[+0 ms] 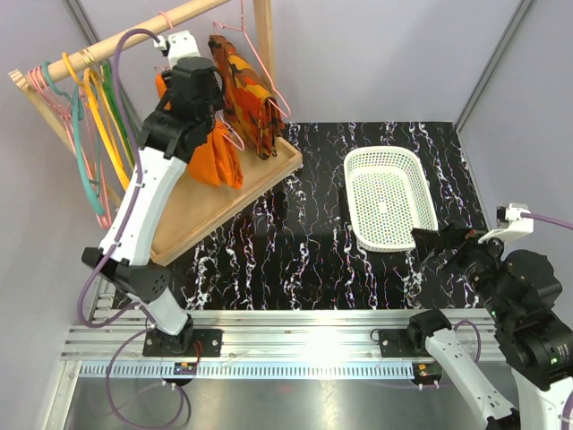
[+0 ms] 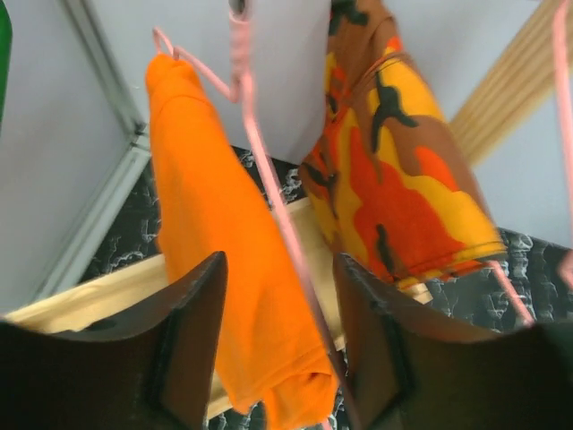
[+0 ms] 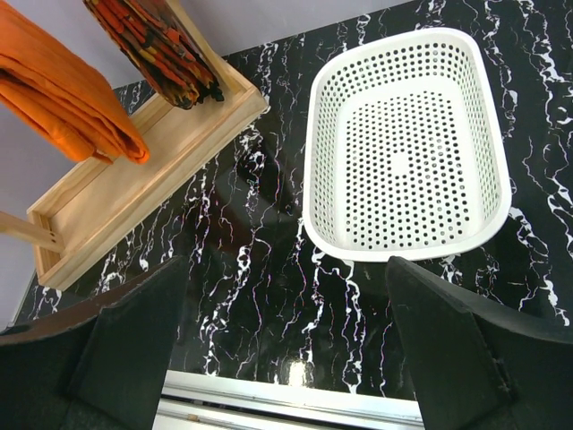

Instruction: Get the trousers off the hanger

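The bright orange trousers (image 1: 218, 157) hang folded over a thin pink wire hanger (image 1: 235, 137) on the wooden rail. In the left wrist view the trousers (image 2: 215, 242) and the hanger's slanted wire (image 2: 260, 152) lie between my left gripper's fingers. My left gripper (image 2: 277, 269) is open, raised at the rail (image 1: 192, 90), with both jaws apart from cloth and wire. My right gripper (image 1: 428, 244) is open and empty, raised at the right near the basket; it also shows in the right wrist view (image 3: 286, 269). The trousers' lower fold shows there too (image 3: 63, 98).
A red, orange and yellow patterned garment (image 1: 246, 94) hangs right of the trousers. Several coloured plastic hangers (image 1: 89, 134) hang at the rail's left end. The rack stands on a wooden base (image 1: 224, 202). A white perforated basket (image 1: 391, 152) sits on the black marbled table.
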`<action>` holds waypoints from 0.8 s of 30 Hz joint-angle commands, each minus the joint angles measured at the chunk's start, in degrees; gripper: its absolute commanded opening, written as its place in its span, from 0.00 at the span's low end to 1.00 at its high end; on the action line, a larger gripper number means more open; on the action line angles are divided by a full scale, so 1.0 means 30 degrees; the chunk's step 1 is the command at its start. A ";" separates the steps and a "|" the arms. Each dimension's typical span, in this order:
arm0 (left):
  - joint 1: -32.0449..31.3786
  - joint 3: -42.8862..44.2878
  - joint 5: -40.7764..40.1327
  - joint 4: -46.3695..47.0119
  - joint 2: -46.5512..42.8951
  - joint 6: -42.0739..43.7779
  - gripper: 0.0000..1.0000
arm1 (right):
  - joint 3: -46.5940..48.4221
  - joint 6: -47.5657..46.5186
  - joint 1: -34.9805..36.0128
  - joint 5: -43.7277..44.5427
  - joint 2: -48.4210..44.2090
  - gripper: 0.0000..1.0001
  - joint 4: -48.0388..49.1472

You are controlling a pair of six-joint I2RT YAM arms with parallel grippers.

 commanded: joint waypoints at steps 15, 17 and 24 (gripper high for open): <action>-0.2659 0.1450 -0.7933 0.1202 0.0699 0.2832 0.00 | -0.0582 0.0150 0.0130 -0.0529 -0.0229 1.00 0.0014; -0.2893 0.1449 -0.7612 0.1848 0.0436 0.3416 0.00 | -0.0699 0.0208 0.0130 -0.0528 -0.0229 0.99 0.0014; -0.3334 0.2180 -0.8108 0.5038 0.0375 0.5907 0.00 | -0.1198 0.0296 0.0159 -0.0470 -0.0550 1.00 0.0219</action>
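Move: The near arm of the pink hanger already runs between the left hand's half-open fingers, about 1 cm ahead. The orange trousers hang from it about 6 cm ahead, 3 cm left and 10 cm below the hand. The camouflage trousers hang roughly 10 cm ahead, 8 cm right and 6 cm below; the green hanger is some 12 cm left, level ahead and in height. From the right hand, the pink hanger is roughly 30 cm ahead, 43 cm left and 9 cm higher. Down about 2 cm with a slight push forward, the left hand shuts its half-open fingers and pinches the near arm of the pink hanger. It then eases up nearly as far and back about 1 cm, keeping the pinch, while rolling left side up some 20 degrees and turning about 10 degrees counter-clockwise. The open right hand sinks about 2 cm. ##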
